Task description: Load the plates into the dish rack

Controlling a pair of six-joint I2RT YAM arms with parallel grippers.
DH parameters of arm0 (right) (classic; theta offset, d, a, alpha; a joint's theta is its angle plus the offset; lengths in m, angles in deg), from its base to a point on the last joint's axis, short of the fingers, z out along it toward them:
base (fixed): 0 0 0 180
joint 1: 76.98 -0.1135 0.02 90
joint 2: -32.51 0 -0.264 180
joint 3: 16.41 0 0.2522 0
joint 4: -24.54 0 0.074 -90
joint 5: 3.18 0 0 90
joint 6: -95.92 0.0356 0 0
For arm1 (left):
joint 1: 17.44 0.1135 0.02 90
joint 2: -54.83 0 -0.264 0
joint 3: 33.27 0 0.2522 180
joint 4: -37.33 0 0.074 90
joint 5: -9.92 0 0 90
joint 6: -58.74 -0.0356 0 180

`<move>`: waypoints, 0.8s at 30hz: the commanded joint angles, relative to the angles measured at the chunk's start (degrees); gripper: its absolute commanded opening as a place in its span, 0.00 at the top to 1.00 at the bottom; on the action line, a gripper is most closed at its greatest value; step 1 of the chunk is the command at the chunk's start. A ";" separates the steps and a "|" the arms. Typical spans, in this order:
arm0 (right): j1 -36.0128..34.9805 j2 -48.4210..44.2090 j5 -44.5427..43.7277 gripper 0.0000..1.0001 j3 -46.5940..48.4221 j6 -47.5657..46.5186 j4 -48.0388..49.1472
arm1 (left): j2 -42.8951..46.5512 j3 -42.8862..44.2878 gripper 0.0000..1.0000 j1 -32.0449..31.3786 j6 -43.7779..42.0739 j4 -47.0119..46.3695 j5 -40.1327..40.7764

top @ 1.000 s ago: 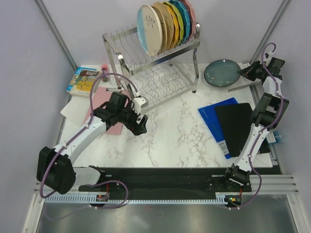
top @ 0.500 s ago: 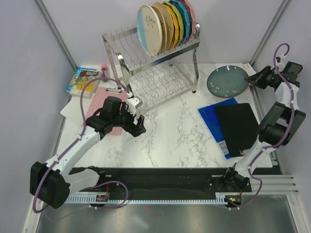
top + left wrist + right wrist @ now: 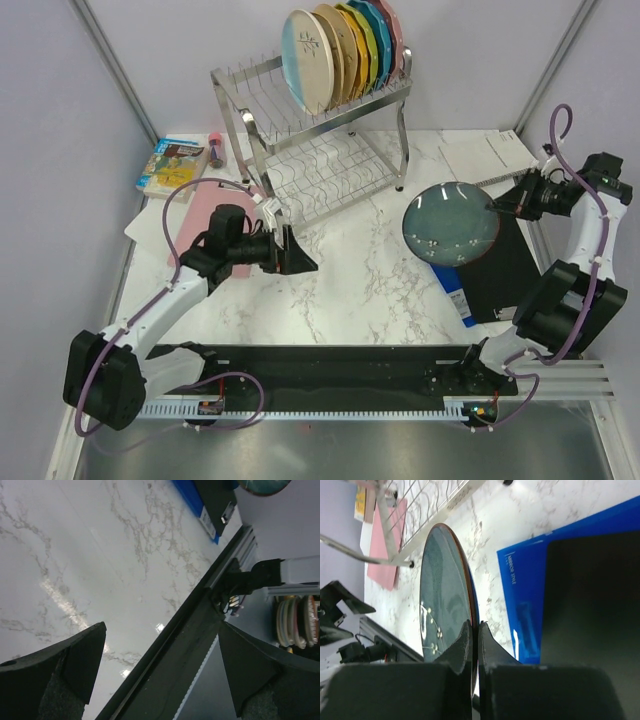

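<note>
My right gripper (image 3: 497,205) (image 3: 475,625) is shut on the right rim of a dark teal speckled plate (image 3: 451,222) (image 3: 442,595). The plate hangs tilted on edge above the table's right half, off the surface. The silver two-tier dish rack (image 3: 250,85) (image 3: 427,500) stands at the back centre. Its top tier holds several upright plates, with a half light-blue, half cream one (image 3: 305,48) in front. My left gripper (image 3: 300,262) (image 3: 161,630) is open and holds nothing. It hovers in front of the rack's lower tier, pointing right.
A blue folder (image 3: 458,300) under a black pad (image 3: 515,270) lies on the right of the table, beneath the held plate. White paper (image 3: 490,155) lies at the back right. A book (image 3: 172,165) and a pink sheet (image 3: 387,555) lie left of the rack.
My right gripper lifted the teal plate from the back right of the table, carried it nearer, and tilted it on edge. My left gripper swung to point right.
</note>
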 commanded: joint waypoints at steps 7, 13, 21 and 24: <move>-6.25 -6.54 10.83 1.00 -3.23 -2.18 -9.97 | -5.18 -8.23 0.00 0.81 23.31 -28.62 -11.01; -16.45 -9.71 8.81 1.00 -8.16 16.68 8.90 | -9.22 -10.80 0.00 0.55 29.12 -38.29 -9.08; -26.82 -8.74 6.53 1.00 -10.36 27.53 21.32 | -10.10 -10.71 0.00 0.63 30.62 -38.83 -5.83; -30.52 -8.83 5.12 1.00 -11.76 31.66 25.88 | -10.28 -10.36 0.01 0.63 30.44 -38.83 -5.38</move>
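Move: The right hand already holds the green plate by its edge and is bringing it to the left hand's open fingers, roughly 44 cm to its left, 11 cm back and 6 cm lower. The rack's right front foot is about 18 cm ahead, 16 cm left and 21 cm down; the black clipboard lies level, 4 cm right and 21 cm down. From the left hand, the plate is some 33 cm right, 9 cm ahead and 3 cm up, and the rack's left front foot 15 cm ahead, 5 cm left, 15 cm down. Still pinching the plate's edge, the right hand first eases back about 3 cm, then sweeps left towards the left gripper, roughly 17 cm in all, turning some 15 degrees counter-clockwise. The left hand, wide open, shifts about 3 cm right to meet the plate, rising slightly, dipping, then partly recovering, while its fingers tilt up towards level and the wrist rolls. ##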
